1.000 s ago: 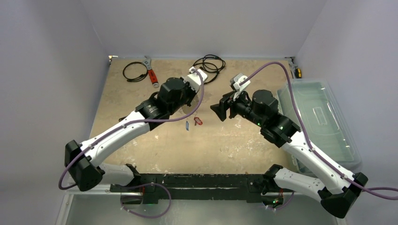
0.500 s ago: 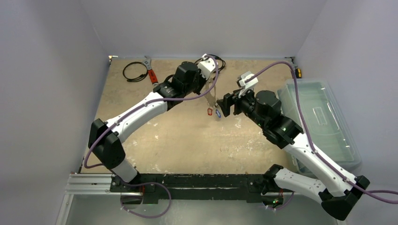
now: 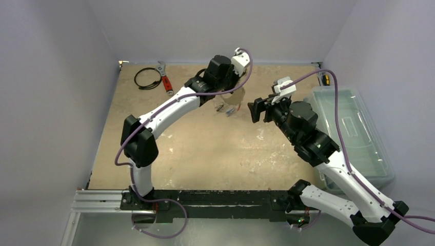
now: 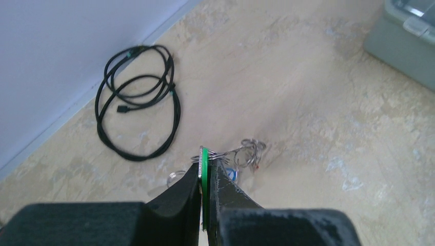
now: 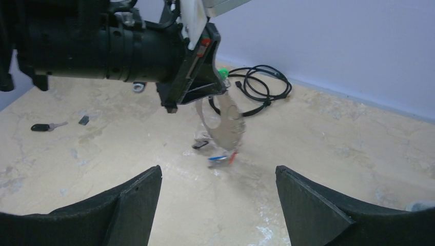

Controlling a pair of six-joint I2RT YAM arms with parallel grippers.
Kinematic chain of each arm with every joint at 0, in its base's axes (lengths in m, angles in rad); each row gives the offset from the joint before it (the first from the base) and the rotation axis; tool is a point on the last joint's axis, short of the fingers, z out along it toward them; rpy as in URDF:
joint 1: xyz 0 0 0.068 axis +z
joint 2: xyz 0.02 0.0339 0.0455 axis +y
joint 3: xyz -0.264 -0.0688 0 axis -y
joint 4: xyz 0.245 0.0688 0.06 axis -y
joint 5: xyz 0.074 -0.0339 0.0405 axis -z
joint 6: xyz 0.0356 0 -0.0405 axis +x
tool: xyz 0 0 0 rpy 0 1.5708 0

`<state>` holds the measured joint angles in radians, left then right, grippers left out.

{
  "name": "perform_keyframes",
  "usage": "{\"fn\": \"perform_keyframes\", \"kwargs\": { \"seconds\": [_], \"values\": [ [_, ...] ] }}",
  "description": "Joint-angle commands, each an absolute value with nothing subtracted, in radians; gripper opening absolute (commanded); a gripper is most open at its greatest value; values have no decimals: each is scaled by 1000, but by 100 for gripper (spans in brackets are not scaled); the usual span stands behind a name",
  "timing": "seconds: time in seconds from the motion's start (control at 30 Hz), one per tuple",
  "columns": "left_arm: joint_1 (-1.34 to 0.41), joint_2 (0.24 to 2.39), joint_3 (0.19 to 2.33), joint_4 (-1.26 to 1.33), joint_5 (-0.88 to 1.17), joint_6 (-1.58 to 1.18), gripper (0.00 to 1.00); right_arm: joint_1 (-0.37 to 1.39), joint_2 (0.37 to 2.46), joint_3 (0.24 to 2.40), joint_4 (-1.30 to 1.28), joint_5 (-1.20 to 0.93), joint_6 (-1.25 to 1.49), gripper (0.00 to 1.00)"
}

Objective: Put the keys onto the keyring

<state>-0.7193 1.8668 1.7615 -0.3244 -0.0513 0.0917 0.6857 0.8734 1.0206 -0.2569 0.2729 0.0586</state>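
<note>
My left gripper (image 4: 208,163) is shut on the edge of the flat silvery keyring (image 5: 223,121), with a green tag (image 4: 204,171) pinched beside it. In the right wrist view the keyring hangs below the left gripper (image 5: 197,91), just above the table. Keys with blue and red tags (image 5: 221,157) and a dark tag (image 5: 201,145) dangle at its lower end on small split rings (image 4: 250,151). In the top view the keys (image 3: 228,108) hang between both grippers. My right gripper (image 5: 218,169) is open and empty, facing the keyring from a short distance. A dark-tagged key (image 5: 43,126) lies apart on the table.
Black coiled cables (image 4: 138,102) (image 3: 147,78) and a red-handled wrench (image 3: 165,79) lie by the back wall. A clear plastic bin (image 3: 354,128) stands at the right edge. A small ring (image 4: 176,177) hangs from the keyring under my left gripper.
My left arm has stretched far back and to the right, carrying the keyring and its hanging keys from the table's middle. My right gripper has drawn back to the right, still open.
</note>
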Motion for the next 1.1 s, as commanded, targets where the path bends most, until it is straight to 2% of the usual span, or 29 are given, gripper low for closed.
{"fn": "perform_keyframes", "kwargs": {
  "seconds": [0.0,0.13,0.37,0.53,0.67,0.87,1.07],
  "values": [
    [-714,1911,1936,-305,50,46,0,679,838,1048,-230,315,43,85],
    [-717,1871,1882,-303,58,35,0,679,818,1047,-235,314,47,85],
    [-718,1604,1299,-112,170,91,0,677,815,1022,-223,296,55,85],
    [-728,1549,1070,-120,277,86,0,676,843,1032,-213,270,55,85],
    [-745,1529,999,-159,272,90,0,675,867,1045,-207,249,57,85],
    [-740,1570,1007,-264,64,29,0,676,899,1054,-197,218,69,85],
    [-635,1573,963,-262,-17,-128,0,676,934,1072,-202,199,71,85]
  ]
}}
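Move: The left hand holds the green tag, with the keyring's metal plate and other keys hanging about 8 cm below and 2 cm nearer the base. It makes for bare table about 10 cm back, 3 cm left and 23 cm below; the black cable coil lies some 17 cm ahead, 5 cm left and 23 cm down. From the right hand that table spot is roughly 7 cm ahead, 10 cm left and 31 cm below. Back and down in one fast sweep, after a brief 2 cm swing to the right and slightly up, the left hand carries the plate away from the cable, travelling some 16 cm back, 20 cm down and 9 cm left. It tips about 25 degrees more downward, ends easing left and a little forward, and keeps its pinch on the green tag. The right hand, open and empty, bobs up, then down, by 2–3 cm. ##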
